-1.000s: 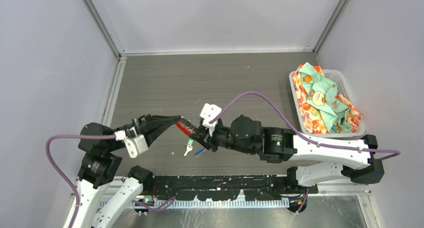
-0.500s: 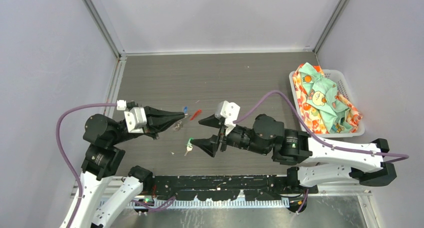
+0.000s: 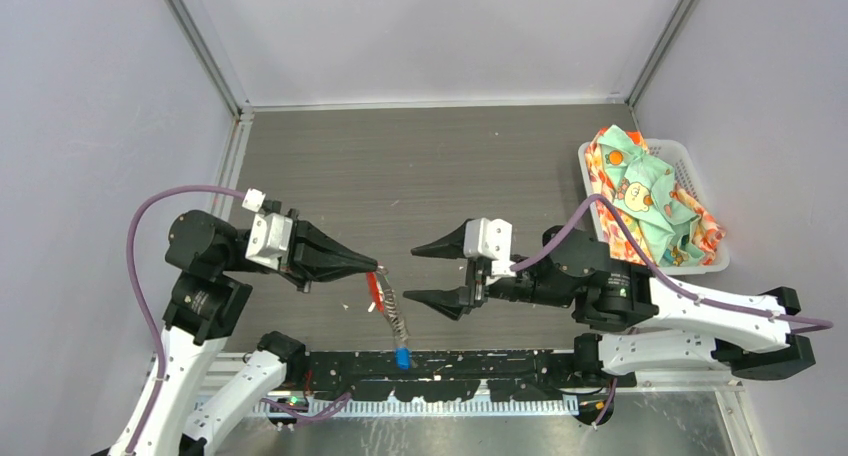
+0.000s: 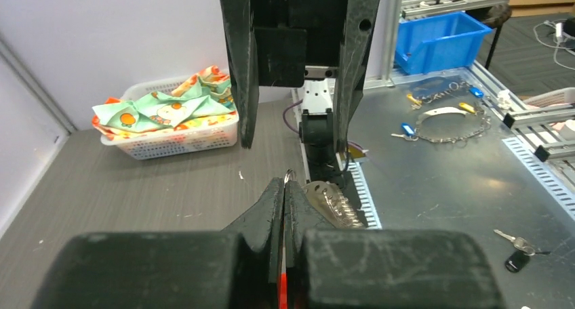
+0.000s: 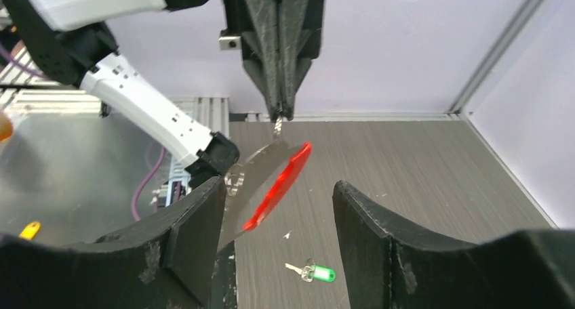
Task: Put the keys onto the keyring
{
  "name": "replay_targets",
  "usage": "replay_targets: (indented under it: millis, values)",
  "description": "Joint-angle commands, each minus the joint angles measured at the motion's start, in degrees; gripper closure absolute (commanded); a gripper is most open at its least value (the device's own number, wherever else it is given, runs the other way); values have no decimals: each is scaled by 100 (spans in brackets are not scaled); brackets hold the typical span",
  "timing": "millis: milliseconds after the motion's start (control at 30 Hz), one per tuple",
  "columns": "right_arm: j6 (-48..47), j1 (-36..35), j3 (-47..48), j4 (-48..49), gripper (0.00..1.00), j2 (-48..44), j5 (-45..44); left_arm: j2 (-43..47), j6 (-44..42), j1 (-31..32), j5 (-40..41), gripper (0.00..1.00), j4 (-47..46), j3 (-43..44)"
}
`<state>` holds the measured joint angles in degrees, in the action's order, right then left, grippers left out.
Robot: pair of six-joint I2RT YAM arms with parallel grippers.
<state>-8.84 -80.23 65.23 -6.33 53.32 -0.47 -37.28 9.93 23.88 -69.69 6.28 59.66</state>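
Note:
My left gripper (image 3: 372,266) is shut on the keyring, whose red strip (image 3: 375,288) sits just below its tips. The silvery chain (image 3: 395,316) trails from the tips toward the near edge, and a blue-headed key (image 3: 402,357) hangs at its end. In the left wrist view the fingers (image 4: 271,200) are pressed together with red showing between them. My right gripper (image 3: 412,273) stands open a little to the right, holding nothing. In the right wrist view the blurred keyring (image 5: 285,177) hangs between the open fingers (image 5: 196,234). A green-headed key (image 5: 319,274) lies on the table below.
A white basket (image 3: 690,161) full of patterned cloth stands at the right edge of the table. The black base rail (image 3: 480,361) runs along the near edge. Grey walls close in the left, back and right sides.
The right gripper opened, let go and drew back to the right. The left gripper moved toward the near edge with the keyring, which swung up and now hangs with the blue key on it.

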Motion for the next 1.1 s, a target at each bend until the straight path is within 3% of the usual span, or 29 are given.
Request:
replay_targets:
  millis: [0,367,833,967,1067]
  values:
    - [-245,28,368,-137,37,170,678,-56,328,-15,-428,100,-352,247]
    - [-83,41,118,945,62,341,340,7,288,-19,-339,100,-413,125]
    - [198,44,420,681,62,781,237,52,189,-15,-194,100,-426,90]
    - [248,72,339,872,81,769,94,77,154,-14,-232,100,-384,64]
    - [293,82,244,1040,85,704,65,104,98,-15,-247,100,-331,31]
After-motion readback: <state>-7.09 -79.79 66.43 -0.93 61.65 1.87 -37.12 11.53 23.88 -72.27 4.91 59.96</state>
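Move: The keyring is pinched in the left fingertips, hanging about 1 cm below that hand's point. From the open right hand it lies some 4 cm to the left, 1 cm ahead and 2 cm lower. From the right hand, its red tag is about 5 cm left, 1 cm back and 5 cm below, and the swinging blue tag about 8 cm back, 2 cm left and 8 cm below. The green-tagged key lies on the table roughly 9 cm ahead, 8 cm left and 40 cm below. Bring the right gripper about 4 cm left to the keyring under the left fingertips: dip slightly back and down while narrowing the fingers, rise some 3 cm, then sink about as far again as you close in. Finally shut the fingers to pinch the keyring against the left hand's tips. Ease the left hand back 1 cm and keep its grip. ##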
